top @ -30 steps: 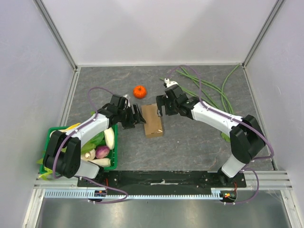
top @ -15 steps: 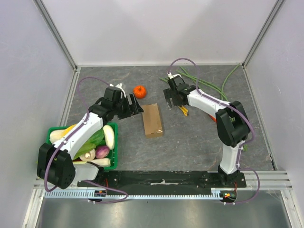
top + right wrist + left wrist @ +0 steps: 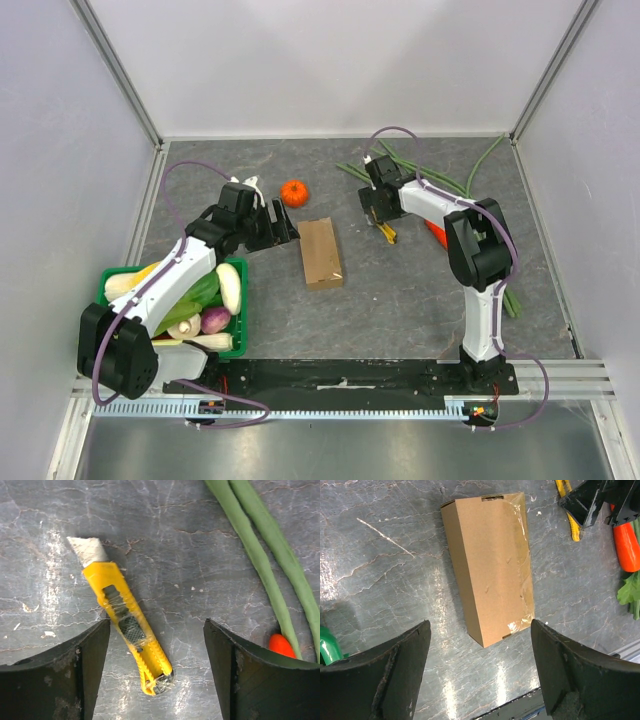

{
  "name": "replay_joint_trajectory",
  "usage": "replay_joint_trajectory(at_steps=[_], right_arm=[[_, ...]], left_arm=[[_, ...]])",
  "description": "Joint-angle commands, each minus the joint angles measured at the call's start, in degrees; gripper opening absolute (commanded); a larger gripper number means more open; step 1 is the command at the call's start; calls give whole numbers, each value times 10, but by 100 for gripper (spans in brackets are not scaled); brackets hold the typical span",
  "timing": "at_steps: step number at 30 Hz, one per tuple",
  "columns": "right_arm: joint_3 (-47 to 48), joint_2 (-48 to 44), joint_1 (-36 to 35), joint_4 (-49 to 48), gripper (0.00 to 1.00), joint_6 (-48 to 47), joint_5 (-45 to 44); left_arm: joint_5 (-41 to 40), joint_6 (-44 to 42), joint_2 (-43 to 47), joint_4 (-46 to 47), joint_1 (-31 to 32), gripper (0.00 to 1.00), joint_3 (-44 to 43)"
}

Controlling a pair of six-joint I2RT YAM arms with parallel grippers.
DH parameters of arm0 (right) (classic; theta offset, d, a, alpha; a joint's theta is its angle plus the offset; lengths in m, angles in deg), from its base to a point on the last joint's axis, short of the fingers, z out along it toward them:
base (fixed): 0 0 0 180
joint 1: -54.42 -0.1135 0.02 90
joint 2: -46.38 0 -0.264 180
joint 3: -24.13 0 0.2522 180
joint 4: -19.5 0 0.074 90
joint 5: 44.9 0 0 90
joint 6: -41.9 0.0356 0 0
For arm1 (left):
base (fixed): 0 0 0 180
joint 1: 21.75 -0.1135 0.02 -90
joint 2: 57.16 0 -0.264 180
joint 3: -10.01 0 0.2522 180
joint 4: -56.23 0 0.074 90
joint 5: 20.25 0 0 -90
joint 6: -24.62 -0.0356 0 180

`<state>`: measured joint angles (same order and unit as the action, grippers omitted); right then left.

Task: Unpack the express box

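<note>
The express box point(image 3: 321, 252) lies shut and flat on the grey table, clear tape along one edge point(image 3: 490, 565). My left gripper point(image 3: 286, 230) hangs open just left of the box; in the left wrist view its jaws point(image 3: 481, 625) straddle the box's near corner without touching it. My right gripper point(image 3: 378, 212) is open to the right of the box, above a yellow utility knife point(image 3: 386, 233). Seen from the right wrist, the knife point(image 3: 127, 625) lies on the table between the open jaws point(image 3: 156, 625), nearer the left finger point(image 3: 85, 670). Nothing is held.
A small pumpkin point(image 3: 293, 193) sits behind the box. A green crate point(image 3: 107, 280) of vegetables stands at the near left. Long green beans point(image 3: 445, 190) point(image 3: 260, 555) and a red-orange vegetable point(image 3: 437, 233) point(image 3: 626, 545) lie at the right, close to the knife.
Both grippers have left the box. The right one swung back and right to hover over the knife. The left one drew back to the left and opened a little wider.
</note>
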<state>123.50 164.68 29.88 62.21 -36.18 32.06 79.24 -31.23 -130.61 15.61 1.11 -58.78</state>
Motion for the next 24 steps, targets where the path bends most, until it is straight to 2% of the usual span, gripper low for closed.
replay_joint_trajectory(at_steps=[1,3,4,8,11,14,15,17,18,20,24], right_arm=[[20,18,-5,18,78,6,21],[17,22,-6,27,73,11,21],[16,24,-5,30,67,14,23],[2,22,-5,40,61,27,30],[-10,15,-5,44,52,35,42],[-20,8,-6,44,33,32,80],[-23,5,-6,38,20,29,90],[-32,-2,-8,33,12,32,101],[-34,-4,-9,31,3,33,106],[-40,-11,-10,31,0,35,108],[-47,-45,-11,20,0,45,125]], left_arm=[[-11,-29,14,6,-1,86,-15],[-13,-32,12,5,-2,86,-16],[-14,-34,9,7,-2,86,-18],[-16,-40,4,7,-3,86,-20],[-16,-44,-4,8,-2,86,-25],[-12,-48,-9,9,-3,86,-32],[-11,-48,-10,9,-3,86,-36],[-10,-48,-13,9,-3,86,-39],[-6,-47,-14,8,-3,86,-45],[0,-47,-17,7,-3,86,-49],[21,-51,-20,4,-4,85,-60]])
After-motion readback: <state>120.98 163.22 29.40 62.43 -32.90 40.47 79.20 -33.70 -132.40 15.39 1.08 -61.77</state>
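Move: The utility knife lies on the table almost under the right hand's open fingers, its middle about 2 cm left, 1 cm ahead and 1 cm below, blade pointing forward and left. The cardboard box is some 14 cm to the right hand's left and 8 cm back, level with it; the carrot about 13 cm to its right and 4 cm back. From the left hand the knife is roughly 20 cm right, 13 cm ahead and 13 cm below. The yellow utility knife is pinched around its slider by the right hand, whose wide-open fingers shut fully onto its thin body while the hand drifts back and left, about 3.5 cm in all and staying low over the table. The wrist tilts under 10 degrees, tipping the fingertips a little leftward and back. ##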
